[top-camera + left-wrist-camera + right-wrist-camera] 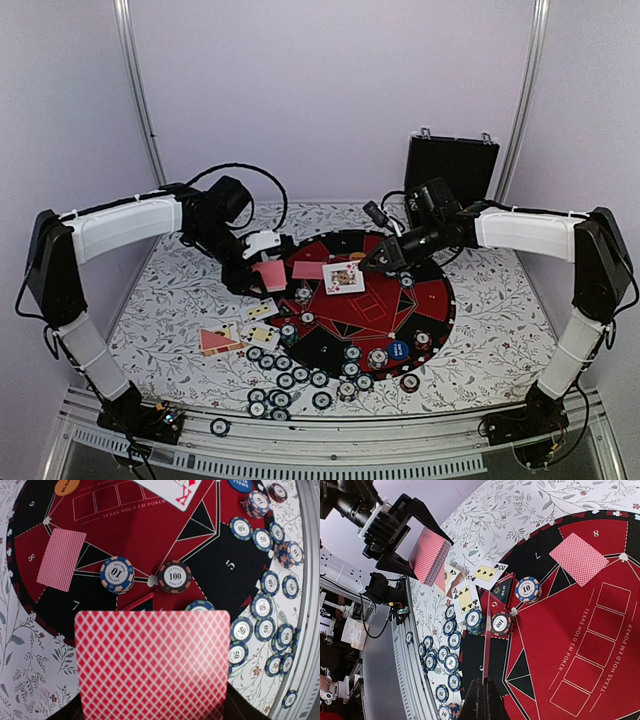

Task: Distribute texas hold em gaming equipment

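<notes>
My left gripper (258, 262) is shut on a stack of pink-red-backed playing cards (152, 665) that fills the lower left wrist view and hides its fingers. It hangs over the mat's left edge. My right gripper (483, 692) is shut on a single card (485, 645), seen edge-on. From above this card is a face-up king (343, 278) over the mat's middle. One face-down card (61, 559) lies on the mat. A 10 chip (117, 574) and a 100 chip (173, 577) sit near it. Two face-up cards (489, 573) (465, 598) lie on the tablecloth.
The round red-and-black mat (430, 300) covers the table's centre. Several blue-rimmed chips (285, 380) are scattered along the front edge. An orange button (66, 485) and a blue button (398, 350) lie on the mat. The black case (450, 170) stands at the back right.
</notes>
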Action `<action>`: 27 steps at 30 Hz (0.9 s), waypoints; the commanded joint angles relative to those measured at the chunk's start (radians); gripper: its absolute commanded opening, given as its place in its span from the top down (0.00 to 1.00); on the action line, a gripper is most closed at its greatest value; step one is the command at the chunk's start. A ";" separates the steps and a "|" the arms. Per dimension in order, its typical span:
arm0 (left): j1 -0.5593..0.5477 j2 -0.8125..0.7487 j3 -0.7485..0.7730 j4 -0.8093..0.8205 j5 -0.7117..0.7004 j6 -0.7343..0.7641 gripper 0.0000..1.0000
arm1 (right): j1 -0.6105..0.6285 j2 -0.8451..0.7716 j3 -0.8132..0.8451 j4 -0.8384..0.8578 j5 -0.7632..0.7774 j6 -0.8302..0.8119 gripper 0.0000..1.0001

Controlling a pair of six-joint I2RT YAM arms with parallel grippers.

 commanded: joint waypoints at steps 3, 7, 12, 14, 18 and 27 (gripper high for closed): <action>0.012 0.022 0.099 -0.095 0.013 -0.006 0.79 | -0.008 -0.060 0.009 -0.038 0.042 -0.007 1.00; 0.013 0.039 0.141 -0.149 0.020 -0.004 0.79 | -0.008 -0.060 0.013 -0.054 0.062 0.002 1.00; 0.020 0.042 0.144 -0.196 0.033 -0.001 0.79 | 0.006 -0.070 0.021 -0.058 0.031 0.027 1.00; 0.030 0.039 0.147 -0.195 0.039 -0.013 0.79 | 0.031 -0.061 0.034 -0.056 -0.001 0.032 1.00; 0.060 0.037 0.182 -0.213 0.055 -0.042 0.79 | 0.099 -0.018 0.059 -0.021 -0.050 0.061 1.00; 0.070 -0.013 0.185 -0.225 0.035 -0.041 0.79 | 0.215 0.256 0.199 0.251 -0.199 0.275 1.00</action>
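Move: About 21 cm to the left of the right hand, 10 cm nearer the base and 15 cm below, lies the face-up four of clubs; the six of spades is likewise 21 cm left but only 4 cm back. The black 100 chips lie 11 cm left and 5 cm back. From the left hand, holding the deck, the four of clubs is 8 cm back, 1 cm right and 12 cm below. Sweeping the king of diamonds left after a brief hover, the right hand carries it about 9 cm left and 5 cm back over the mat, towards the face-up four and six. It rises slightly and swings some 12 degrees counter-clockwise, fingers still shut on the card. The left hand keeps its grip on the deck, lifting 3 cm and easing 2 cm left. ##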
